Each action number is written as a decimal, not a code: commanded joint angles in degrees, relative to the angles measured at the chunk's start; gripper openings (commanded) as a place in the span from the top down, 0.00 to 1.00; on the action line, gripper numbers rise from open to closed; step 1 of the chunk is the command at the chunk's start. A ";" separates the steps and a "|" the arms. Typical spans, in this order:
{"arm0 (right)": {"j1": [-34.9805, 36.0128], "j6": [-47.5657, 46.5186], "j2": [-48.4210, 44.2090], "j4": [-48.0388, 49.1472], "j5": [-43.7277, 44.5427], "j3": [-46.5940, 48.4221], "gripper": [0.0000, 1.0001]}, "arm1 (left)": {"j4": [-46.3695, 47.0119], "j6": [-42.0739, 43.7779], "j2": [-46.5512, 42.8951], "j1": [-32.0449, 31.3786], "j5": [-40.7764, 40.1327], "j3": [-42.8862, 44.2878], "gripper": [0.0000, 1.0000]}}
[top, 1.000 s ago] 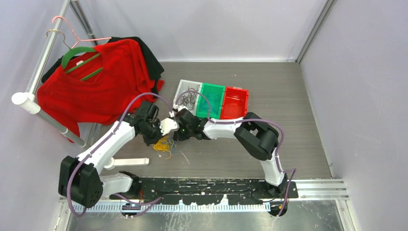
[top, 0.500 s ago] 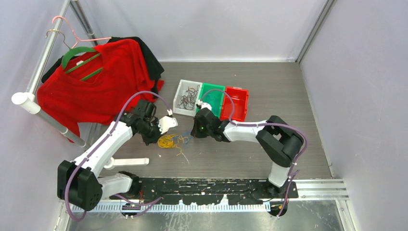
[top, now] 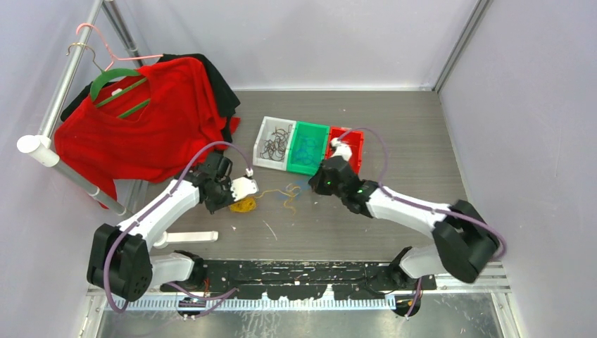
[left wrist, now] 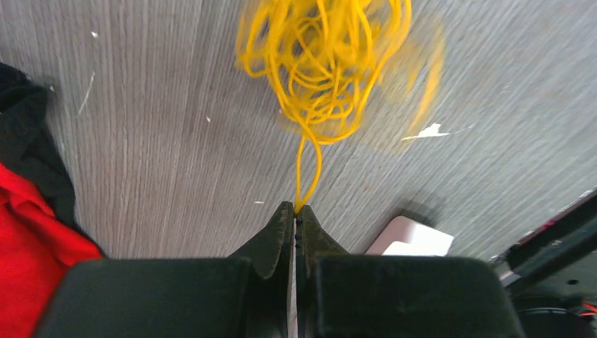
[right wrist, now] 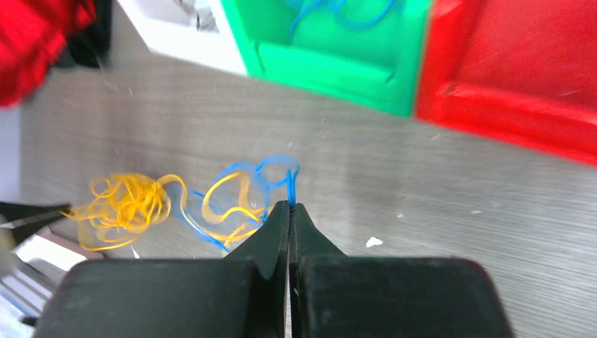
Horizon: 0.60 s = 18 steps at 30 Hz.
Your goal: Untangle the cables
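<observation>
A tangled bundle of yellow cable (left wrist: pixel 324 56) lies on the grey table, and my left gripper (left wrist: pixel 296 208) is shut on a loop coming out of it. From above, the left gripper (top: pixel 236 202) sits at the bundle (top: pixel 244 205). To the right, my right gripper (right wrist: pixel 289 205) is shut on a blue cable (right wrist: pixel 281 165), which loops together with a yellow strand (right wrist: pixel 225 204) that leads back to the bundle (right wrist: pixel 123 204). Seen from above, the right gripper (top: pixel 311 184) is in front of the green bin. Loose strands (top: pixel 288 196) stretch between the two grippers.
Behind the right gripper stand three bins in a row: a white bin (top: pixel 261 146) holding dark cables (top: pixel 276 144), a green bin (top: pixel 292 160) holding blue cables (top: pixel 308 149), and a red bin (top: pixel 350 144). A red shirt (top: pixel 134 120) hangs at the left. A white flat piece (top: pixel 190 236) lies near the left arm.
My right gripper has shut and swung right, away from the left one, drawing blue and yellow strands out of the bundle. The left gripper has stayed shut near the yellow bundle.
</observation>
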 commanded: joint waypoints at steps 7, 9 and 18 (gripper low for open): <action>-10.86 -0.98 -21.63 -13.28 6.91 -0.41 0.99 | 10.06 8.03 1.80 0.47 -12.26 -6.08 1.00; -12.58 -1.50 -24.65 -15.11 5.63 0.51 0.99 | 10.66 8.61 1.87 0.52 -12.65 -6.87 1.00; -16.63 -5.08 -28.16 -22.25 2.77 10.13 0.99 | 4.75 7.69 -0.74 0.49 -6.03 -4.76 1.00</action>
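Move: The right hand already grips a blue cable; yellow loops cross it about 7 cm to that hand's left, 2 cm back and 6 cm below. From the right hand, the green bin lies 12 cm ahead and 1 cm left, the red bin 10 cm ahead and 9 cm right, both about 7 cm lower. The left hand holds the yellow tangle, its bulk some 7 cm right, 1 cm ahead and 4 cm below. Right hand pulls held blue about 13 cm right and as far up; left draws yellow left and down. ##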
